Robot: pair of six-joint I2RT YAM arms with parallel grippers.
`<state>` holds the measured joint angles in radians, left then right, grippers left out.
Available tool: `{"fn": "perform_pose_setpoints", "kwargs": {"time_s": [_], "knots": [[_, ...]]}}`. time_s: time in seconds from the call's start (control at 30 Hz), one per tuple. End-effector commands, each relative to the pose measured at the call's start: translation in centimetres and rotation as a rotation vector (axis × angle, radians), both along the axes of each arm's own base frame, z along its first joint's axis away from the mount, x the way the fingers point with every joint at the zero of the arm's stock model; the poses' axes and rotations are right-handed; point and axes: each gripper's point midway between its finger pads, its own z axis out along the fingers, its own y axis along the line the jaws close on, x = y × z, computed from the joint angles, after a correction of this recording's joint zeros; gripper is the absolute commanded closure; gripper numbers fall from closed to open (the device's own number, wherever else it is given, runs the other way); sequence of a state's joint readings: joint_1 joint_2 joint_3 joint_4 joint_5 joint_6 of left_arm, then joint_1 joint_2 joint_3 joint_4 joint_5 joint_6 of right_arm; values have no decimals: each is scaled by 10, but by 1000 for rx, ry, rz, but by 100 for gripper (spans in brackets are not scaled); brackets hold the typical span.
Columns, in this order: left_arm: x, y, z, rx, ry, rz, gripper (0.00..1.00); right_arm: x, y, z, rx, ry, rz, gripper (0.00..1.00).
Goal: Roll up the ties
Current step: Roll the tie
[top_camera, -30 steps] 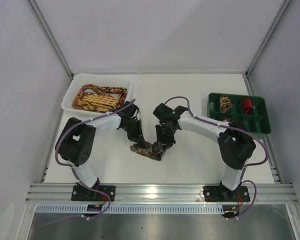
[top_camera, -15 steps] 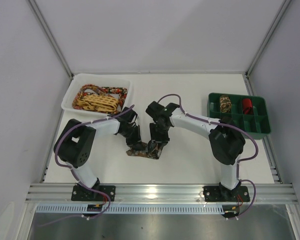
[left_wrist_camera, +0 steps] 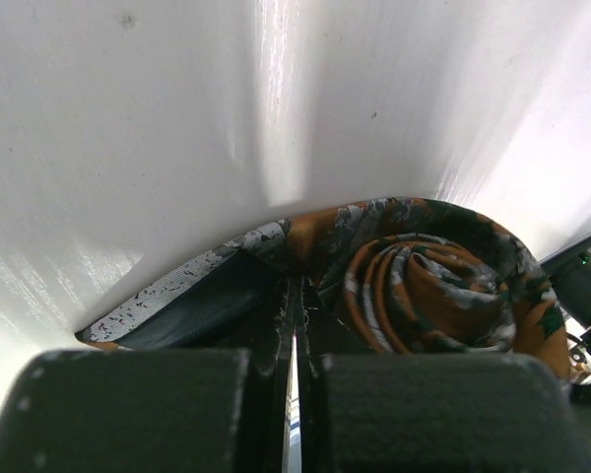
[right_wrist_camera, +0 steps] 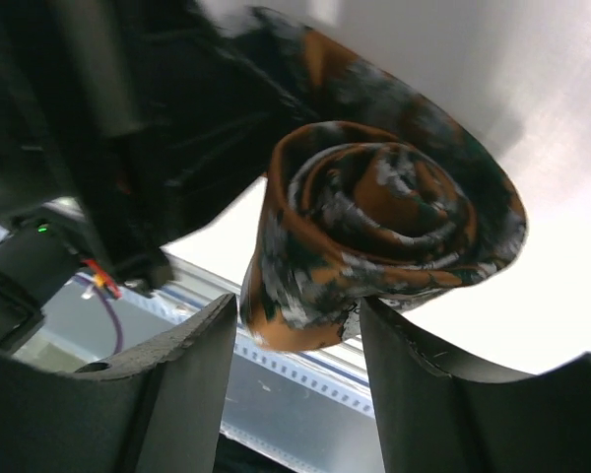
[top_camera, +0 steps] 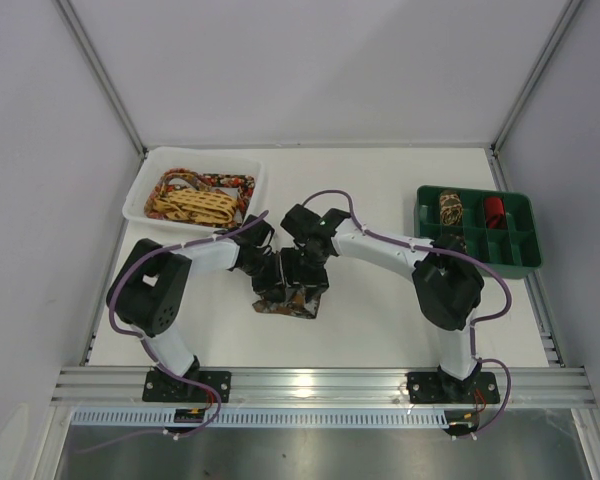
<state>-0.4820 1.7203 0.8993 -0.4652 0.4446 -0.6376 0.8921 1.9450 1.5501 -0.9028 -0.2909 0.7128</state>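
A dark brown and orange mottled tie (top_camera: 285,307) lies on the white table between both grippers, wound into a coil (right_wrist_camera: 384,207) with a short flat tail. The coil (left_wrist_camera: 424,286) sits just right of my left gripper (left_wrist_camera: 295,286), which is shut, its tips pinching the fabric where the tail meets the coil. My right gripper (right_wrist_camera: 297,315) is open, its jaws on either side of the coil's lower edge with a gap on the left. From above, the left gripper (top_camera: 270,285) and right gripper (top_camera: 302,283) stand close together over the tie.
A white bin (top_camera: 140,195) at the back left holds loose ties, a yellow lattice one (top_camera: 195,205) on top. A green divided tray (top_camera: 520,255) at the right holds a brown rolled tie (top_camera: 450,208) and a red one (top_camera: 493,210). An aluminium rail (top_camera: 320,380) runs along the near edge.
The right arm swung left toward the left gripper and its jaws opened off the coil. The left gripper closed fully on the tie and shifted slightly.
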Motion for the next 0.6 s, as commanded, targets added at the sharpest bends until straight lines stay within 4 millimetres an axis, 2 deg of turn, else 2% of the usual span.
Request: {"fn": "perform_pose_setpoints", "kwargs": {"time_s": [0.0,0.17,0.43,0.57], "knots": [[6,0,12,8,-54,-4,100,7,28,18,144,-48,49,41],[13,10,20,64,-99,7,98,8,46,11,258,-34,64,40],[19,42,28,187,-124,65,78,10,52,-10,344,-3,55,40],[23,59,34,229,-152,105,78,8,55,-17,394,-2,63,40]]}}
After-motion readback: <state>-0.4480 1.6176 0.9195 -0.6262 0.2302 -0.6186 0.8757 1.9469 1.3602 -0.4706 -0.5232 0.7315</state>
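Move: The tie roll sits between the hands. From the left hand, whose shut fingertips are down on the strip, it lies about 6 cm to the right and 1 cm back, its middle some 2 cm higher. From the right hand it is about 2 cm left, 1 cm ahead and 5 cm below the open fingers. The loose tail ends about 5 cm left and 2 cm back of the left hand; the white bin is some 26 cm ahead of that hand and 20 cm to its left. Leftward with both hands together, about 5 cm each: the right, fingers kept part open about the roll, first lifts slightly, then sinks a little as its fingers swing nearly 20 degrees towards pointing left, pushing the roll along. The left starts a beat later, drawing away from the roll along the tail, rising about 1 cm, opening slightly and tilting more upright as it eases off the strip. ##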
